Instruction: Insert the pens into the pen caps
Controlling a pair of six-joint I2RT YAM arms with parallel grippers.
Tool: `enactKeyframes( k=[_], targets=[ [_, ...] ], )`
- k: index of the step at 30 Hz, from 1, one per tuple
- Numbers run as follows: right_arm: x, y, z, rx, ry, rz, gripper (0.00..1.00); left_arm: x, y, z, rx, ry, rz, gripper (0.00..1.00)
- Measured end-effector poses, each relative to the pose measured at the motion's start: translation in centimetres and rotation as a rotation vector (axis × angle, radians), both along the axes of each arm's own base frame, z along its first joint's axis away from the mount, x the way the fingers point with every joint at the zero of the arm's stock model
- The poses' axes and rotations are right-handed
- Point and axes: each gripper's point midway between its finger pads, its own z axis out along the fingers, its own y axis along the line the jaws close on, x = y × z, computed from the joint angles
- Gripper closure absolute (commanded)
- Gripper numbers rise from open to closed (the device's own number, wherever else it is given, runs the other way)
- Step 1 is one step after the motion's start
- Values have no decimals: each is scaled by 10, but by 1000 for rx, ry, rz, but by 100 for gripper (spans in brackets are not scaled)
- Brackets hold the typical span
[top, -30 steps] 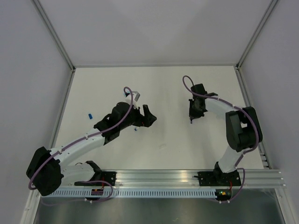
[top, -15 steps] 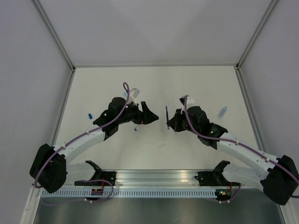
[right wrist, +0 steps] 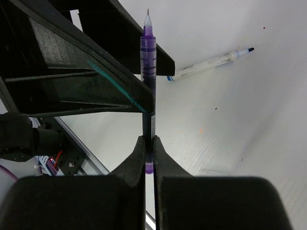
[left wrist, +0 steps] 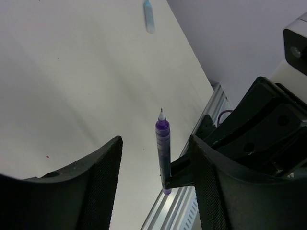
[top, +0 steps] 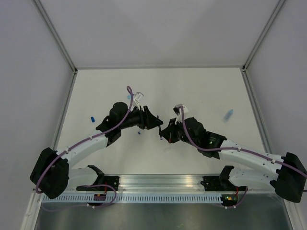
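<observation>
My right gripper (right wrist: 148,140) is shut on the lower end of a dark pen (right wrist: 148,72) with purple ends, holding it upright with its tip up. In the top view the right gripper (top: 164,134) meets my left gripper (top: 154,123) at mid-table. The left gripper (left wrist: 156,141) is open, and the pen (left wrist: 163,146) stands between its fingers (left wrist: 96,182) without touching them. A whitish pen with a blue tip (right wrist: 211,61) lies on the table behind. A light blue pen cap (top: 229,114) lies at the right, a dark blue pen cap (top: 92,118) at the left.
Another light blue cap (top: 129,96) lies just behind the left arm's wrist. The aluminium rail (top: 192,182) runs along the near edge. Grey walls with metal frame posts (top: 57,38) close in the white table on three sides.
My right arm has swung left across the table, carrying the pen up to the left gripper. The left gripper's jaws have narrowed around the pen.
</observation>
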Motion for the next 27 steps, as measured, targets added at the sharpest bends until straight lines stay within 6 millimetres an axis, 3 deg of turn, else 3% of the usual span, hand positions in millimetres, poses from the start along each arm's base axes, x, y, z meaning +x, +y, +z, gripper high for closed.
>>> enactKeyframes(
  k=[2, 3, 5, 8, 12, 15, 20, 27],
  targets=[
    [1, 2, -1, -2, -2, -7, 100, -4, -2, 2, -14, 5, -20, 51],
    [2, 3, -1, -4, -3, -11, 100, -5, -3, 3, -20, 5, -29, 64],
    [4, 4, -3, -7, -4, -16, 100, -8, -5, 7, -39, 6, -54, 74],
    [6, 7, -3, -2, -8, -19, 96, -9, -7, 9, -50, -2, -70, 98],
    [6, 8, -4, -3, -10, -18, 77, -7, -5, 5, -50, -1, -72, 98],
    [5, 11, -2, -2, -27, 4, 70, -14, -8, 6, -60, 10, -107, 98],
    [1, 16, -5, -16, -38, 59, 67, -25, -12, 10, -81, 12, -165, 98],
    [-4, 20, -7, -16, -42, 97, 70, -29, -13, 11, -87, 18, -188, 98]
  ],
)
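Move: The purple pen stands nearly upright in the right fingers, its middle about 3 cm above the right hand point and 1 cm ahead and left. From the open left hand, the pen's middle is 1 cm back, 1 cm right and 1 cm below. The white marker lies on the table about 5 cm ahead, 7 cm left and 18 cm below the left hand. A faint clear cap lies roughly 3 cm back, 2 cm right and 17 cm below the right hand. Left fingers pinch the pen's upper half, right fingers then open; left hand draws back about 3 cm. ##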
